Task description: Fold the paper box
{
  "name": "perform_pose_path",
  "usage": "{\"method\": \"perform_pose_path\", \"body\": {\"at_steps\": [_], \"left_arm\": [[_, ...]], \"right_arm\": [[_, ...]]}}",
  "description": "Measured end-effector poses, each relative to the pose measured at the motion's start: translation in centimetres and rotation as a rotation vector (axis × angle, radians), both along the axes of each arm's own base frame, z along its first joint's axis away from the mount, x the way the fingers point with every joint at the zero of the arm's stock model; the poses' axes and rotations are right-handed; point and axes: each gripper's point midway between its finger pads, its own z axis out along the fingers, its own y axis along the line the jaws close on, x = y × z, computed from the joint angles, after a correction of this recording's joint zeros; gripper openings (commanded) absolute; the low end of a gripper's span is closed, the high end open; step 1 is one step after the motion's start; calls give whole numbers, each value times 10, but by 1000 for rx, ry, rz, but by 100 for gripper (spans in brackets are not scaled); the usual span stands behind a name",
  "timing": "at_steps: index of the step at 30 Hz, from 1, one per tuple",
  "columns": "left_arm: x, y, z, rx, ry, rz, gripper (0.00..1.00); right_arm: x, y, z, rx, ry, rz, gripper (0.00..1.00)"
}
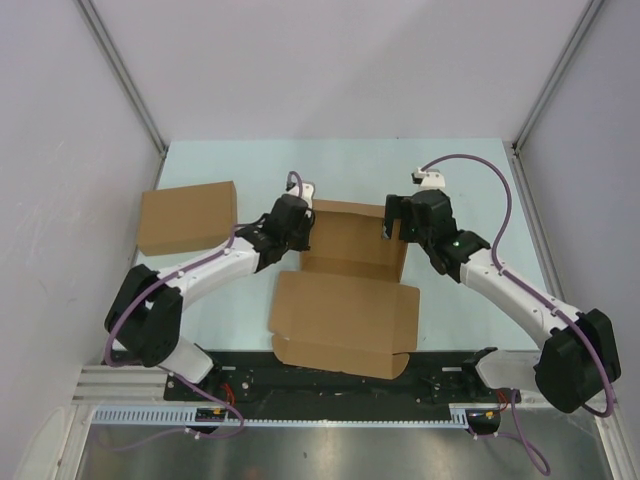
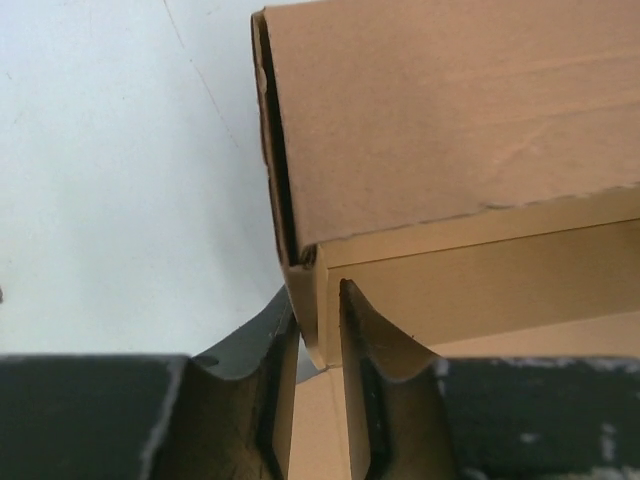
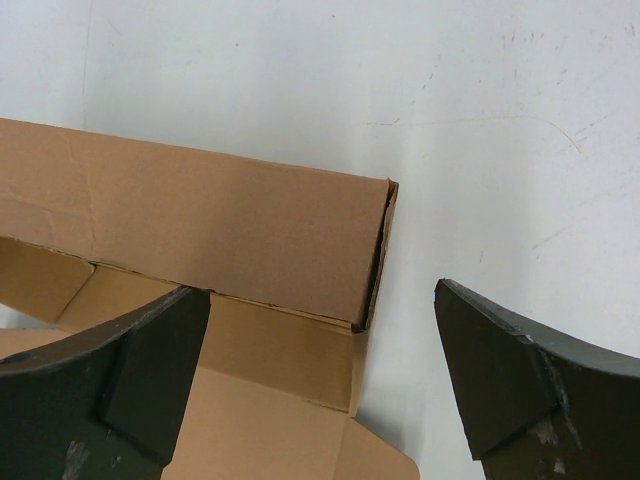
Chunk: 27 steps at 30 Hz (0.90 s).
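Note:
The paper box (image 1: 350, 245) lies mid-table as a shallow brown tray, with its wide lid flap (image 1: 345, 315) spread flat toward the arms. My left gripper (image 1: 300, 228) is at the box's left side wall. In the left wrist view its jaws (image 2: 318, 300) are pinched narrowly on that upright wall (image 2: 318, 330), one finger (image 2: 375, 400) inside and the other outside. My right gripper (image 1: 393, 228) stands wide open over the right far corner (image 3: 370, 300). One finger (image 3: 150, 370) hangs above the box floor, the other (image 3: 510, 380) above the table outside.
A second plain brown cardboard box (image 1: 187, 217), closed, sits at the left of the pale table (image 1: 460, 180). Enclosure walls rise on both sides. A black rail (image 1: 330, 385) with the arm bases runs along the near edge.

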Motion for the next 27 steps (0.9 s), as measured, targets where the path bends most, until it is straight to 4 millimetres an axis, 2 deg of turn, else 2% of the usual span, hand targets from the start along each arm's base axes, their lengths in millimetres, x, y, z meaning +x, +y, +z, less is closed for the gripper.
{"method": "perform_pose_path", "body": {"at_steps": [3,7,10,13,16,18,24,27], "left_arm": [[2,1,-5,19,5,7,25],[11,-3,-1,38,4,3,24],[27,-12,12,43,-7,-3,29],[38,-20,27,32,-33,-8,38],[40,-21,32,28,-42,-12,49],[38,-20,30,39,-32,-16,53],[33,-16,26,53,-13,-17,62],[23,-9,27,50,-11,-20,65]], "right_arm": [[0,-1,0,-2,-1,-1,100],[3,-3,5,-9,-11,-6,100],[6,-5,13,-11,-28,-18,100],[10,-7,25,-18,-56,-28,100],[8,-8,39,-49,-91,-25,100],[7,-5,54,-73,-125,-8,100],[-3,32,106,-164,-258,134,100],[-11,51,114,-245,-308,222,100]]}}
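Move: The left hand has its nearly shut fingers around the box's left side wall, just under the near corner of the far wall's folded-over rim; the rim's left end lies about 5 cm ahead, 1 cm right and 1 cm up. The lid panel's middle is some 12 cm back and 10 cm right of the left hand, 8 cm lower. The rim's left end lies about 8 cm ahead, 19 cm left and 5 cm below the right hand; the rim's right end is roughly 7 cm ahead, 1 cm right and 5 cm down. The left hand, still around the side wall at the rim's corner, pushes about 4 cm forward, with some 3 cm of rise and 2 cm to the right, then spreads its fingers wide and eases back 1 to 2 cm, one finger left outside the corner and one on the box side under the rim's edge. Wide open and touching nothing, the right hand waits briefly, then swings some 11 cm up and 5 cm left above the box, its fingers tilting up and the wrist turning counter-clockwise. ##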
